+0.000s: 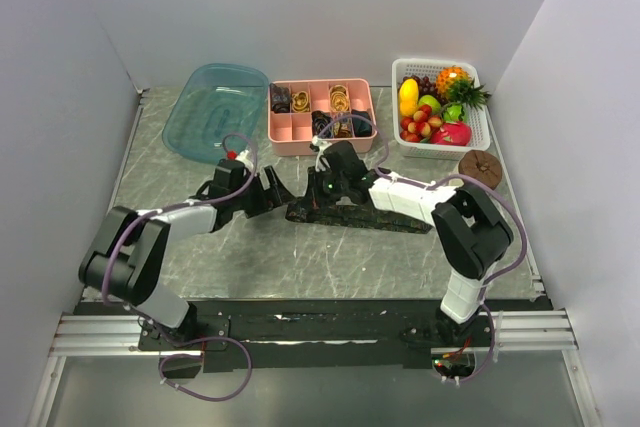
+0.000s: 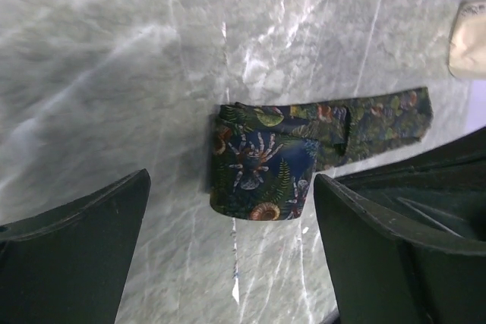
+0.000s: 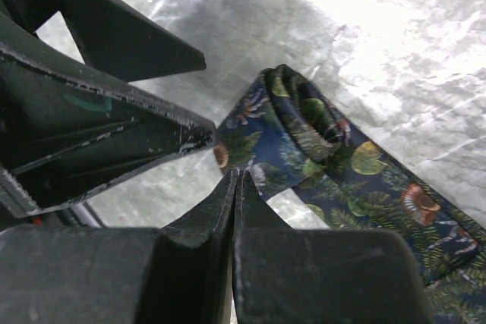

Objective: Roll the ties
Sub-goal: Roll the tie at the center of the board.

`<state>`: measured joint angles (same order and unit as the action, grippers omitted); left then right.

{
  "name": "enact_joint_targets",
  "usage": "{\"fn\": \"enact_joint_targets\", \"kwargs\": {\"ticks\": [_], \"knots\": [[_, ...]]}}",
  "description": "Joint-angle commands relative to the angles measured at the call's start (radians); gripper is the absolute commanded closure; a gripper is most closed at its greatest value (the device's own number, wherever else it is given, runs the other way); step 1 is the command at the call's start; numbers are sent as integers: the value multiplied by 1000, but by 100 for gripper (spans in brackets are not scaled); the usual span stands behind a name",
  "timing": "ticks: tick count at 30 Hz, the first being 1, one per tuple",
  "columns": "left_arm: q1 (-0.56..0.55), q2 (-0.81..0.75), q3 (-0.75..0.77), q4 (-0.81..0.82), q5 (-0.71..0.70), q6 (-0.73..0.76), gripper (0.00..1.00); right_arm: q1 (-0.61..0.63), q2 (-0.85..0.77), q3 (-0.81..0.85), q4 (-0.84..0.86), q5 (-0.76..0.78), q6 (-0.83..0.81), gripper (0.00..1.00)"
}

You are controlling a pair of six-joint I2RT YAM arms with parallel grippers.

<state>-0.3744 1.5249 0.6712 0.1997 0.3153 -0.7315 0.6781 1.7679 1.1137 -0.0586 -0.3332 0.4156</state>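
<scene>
One tie [image 1: 360, 215] lies as a long strip across the middle of the table. It is navy with ferns and shells, and its left end [image 2: 262, 165] is folded over into a short flat roll [image 3: 304, 119]. My left gripper [image 1: 283, 190] stands open just left of that end, its fingers [image 2: 76, 252] straddling the roll's near edge without touching it. My right gripper [image 3: 237, 176] is shut with nothing between the fingers. Its tips sit at the edge of the cloth beside the roll. Several rolled ties [image 1: 340, 100] sit in the pink tray [image 1: 285, 132].
A blue plastic tub [image 1: 215, 107] stands at the back left. A white basket [image 1: 480, 127] of toy fruit is at the back right, with a brown round lid [image 1: 480, 167] in front of it. Grey walls close both sides.
</scene>
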Motion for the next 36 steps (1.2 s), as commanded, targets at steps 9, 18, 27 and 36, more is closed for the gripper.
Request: {"fn": "enact_joint_targets", "kwargs": {"ticks": [9,18,27,36], "knots": [[9,159,-25,244,162,-62,13,-23,113,110,-60,83,-44,100],[9,225,-44,342,203,-80,21,-48,114,89,-50,83,-41,100],[2,294,-36,402,212,-115,27,-49,104,43,-26,60,-24,100],[-35,339,-22,431,217,-149,36,-52,119,32,-41,83,-11,100]]}}
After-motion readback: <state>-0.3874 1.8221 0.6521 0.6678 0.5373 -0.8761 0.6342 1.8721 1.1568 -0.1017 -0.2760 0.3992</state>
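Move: The loose roll at the tie's left end lies about 5 cm to the left hand's right, 1 cm ahead and 4 cm below its open fingers; from the shut right fingers it is some 2 cm ahead, 2 cm left and 6 cm below. The tie's flat part runs on to the right, its middle about 17 cm right of the left hand, level with it fore and aft. The pink box is roughly 18 cm ahead and 8 cm right of the left hand, 3 cm lower. The left hand reaches about 5 cm to the right and sinks some 2 cm towards the loose roll, its left side tipping down about 15 degrees while the wide-open jaws narrow by roughly a third and come to stand on either side of the rolled end. Meanwhile the right hand, fingers kept shut, drops about 4 cm, goes forward and a little to the right, then eases back slightly, bringing its tips down to the tie at the base of the roll. ##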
